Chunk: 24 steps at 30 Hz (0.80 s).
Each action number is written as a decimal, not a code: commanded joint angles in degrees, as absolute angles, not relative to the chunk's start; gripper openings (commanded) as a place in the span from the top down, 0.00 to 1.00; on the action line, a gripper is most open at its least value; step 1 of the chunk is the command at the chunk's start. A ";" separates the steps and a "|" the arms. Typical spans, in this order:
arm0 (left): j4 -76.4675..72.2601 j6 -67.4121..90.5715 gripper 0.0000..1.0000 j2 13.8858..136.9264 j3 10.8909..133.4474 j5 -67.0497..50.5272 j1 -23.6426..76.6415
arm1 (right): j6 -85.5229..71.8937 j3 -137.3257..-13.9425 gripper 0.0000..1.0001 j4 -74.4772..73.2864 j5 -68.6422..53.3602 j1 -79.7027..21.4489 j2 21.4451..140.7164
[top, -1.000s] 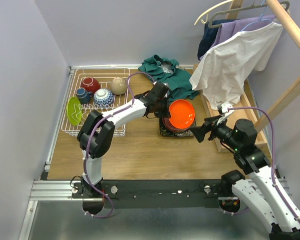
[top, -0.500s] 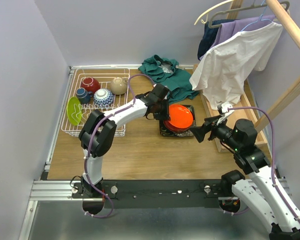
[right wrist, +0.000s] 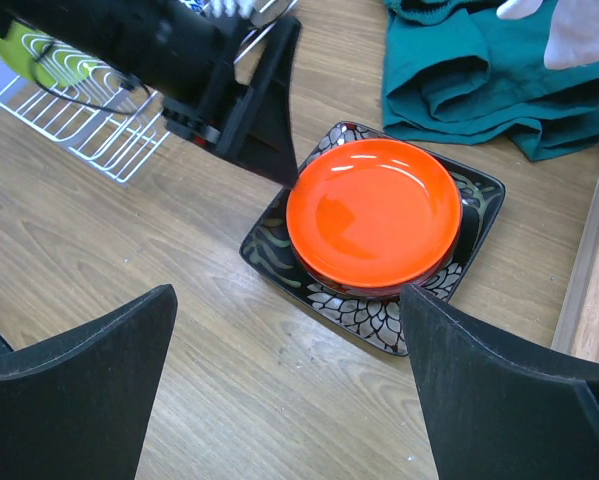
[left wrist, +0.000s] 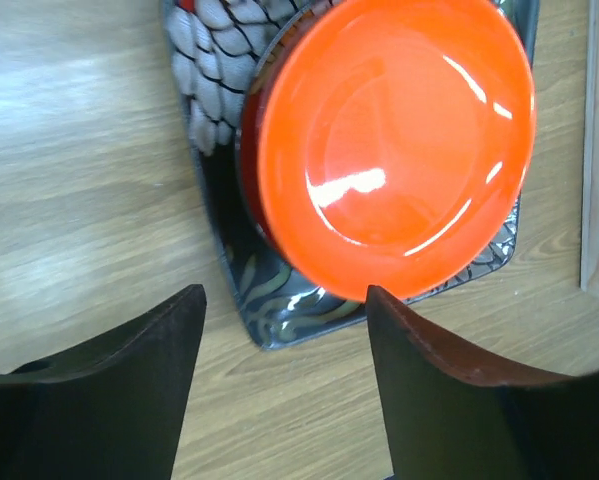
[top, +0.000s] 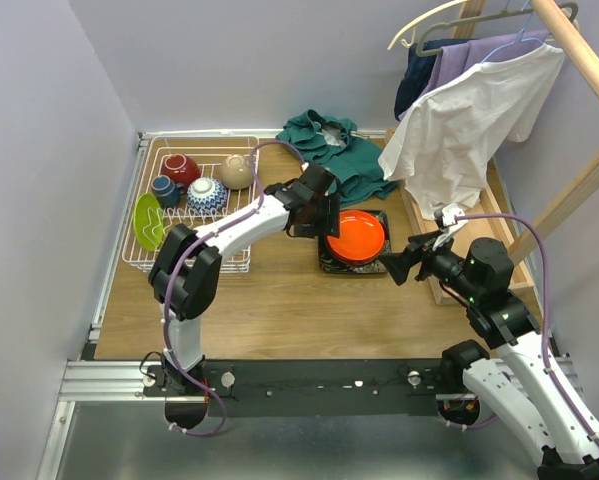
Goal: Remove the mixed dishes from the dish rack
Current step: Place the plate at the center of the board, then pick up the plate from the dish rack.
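Note:
The orange plate (top: 356, 234) lies flat on a red plate, stacked on the black square floral plate (top: 326, 262). My left gripper (top: 320, 226) hovers at the stack's left edge. In its wrist view the left gripper (left wrist: 284, 295) is open, with only wood and the black plate's corner (left wrist: 269, 310) below the orange plate (left wrist: 399, 150). My right gripper (top: 391, 268) waits right of the stack, open and empty (right wrist: 287, 290). The white dish rack (top: 131, 262) holds a lime-green plate (top: 147, 220), red cup (top: 180, 168), dark-blue mug (top: 164, 190), blue-white bowl (top: 207, 195) and beige bowl (top: 236, 172).
A teal cloth (top: 334, 140) lies bunched behind the stack. A white shirt (top: 459, 120) hangs from a wooden clothes frame at the right, over a long wooden tray (top: 501, 205). Grey walls close the left and back sides.
My left gripper has opened and let go of the orange plate, which went from tilted to lying flat on the stack. The right arm has not moved.

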<state>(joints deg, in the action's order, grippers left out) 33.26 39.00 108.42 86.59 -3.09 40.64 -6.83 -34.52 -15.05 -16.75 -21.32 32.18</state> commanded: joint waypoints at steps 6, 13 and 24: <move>41.04 29.46 0.11 95.72 89.47 15.19 36.57 | -6.07 -33.75 0.00 -14.50 -16.00 -21.45 31.90; 47.37 20.24 0.09 87.91 89.04 29.08 26.73 | -6.07 -33.75 0.00 -14.50 -16.35 -21.53 31.82; 44.04 2.65 0.04 82.18 81.39 48.95 11.53 | -6.07 -33.66 0.00 -14.41 -16.61 -21.45 31.99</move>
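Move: The green plate stands in the rack about 43 cm to my left hand's left, level with it fore and aft and at much the same height. From that hand, the blue mug is some 39 cm left and 8 cm ahead, the patterned bowl 29 cm left and 6 cm ahead; the stacked orange plate lies 5 cm right, 3 cm back and a little below. From my right hand the green plate is roughly 56 cm left, 11 cm ahead and 13 cm lower. Leaving the orange plate on its stack, I lift my empty left hand up first, then sweep it fast to the left towards the rack and its green plate, about 33 cm across and 16 cm higher by the end. The wrist swings the fingers from slanting down and right to pointing forward, left and less steeply down, while they open nearly fully. ##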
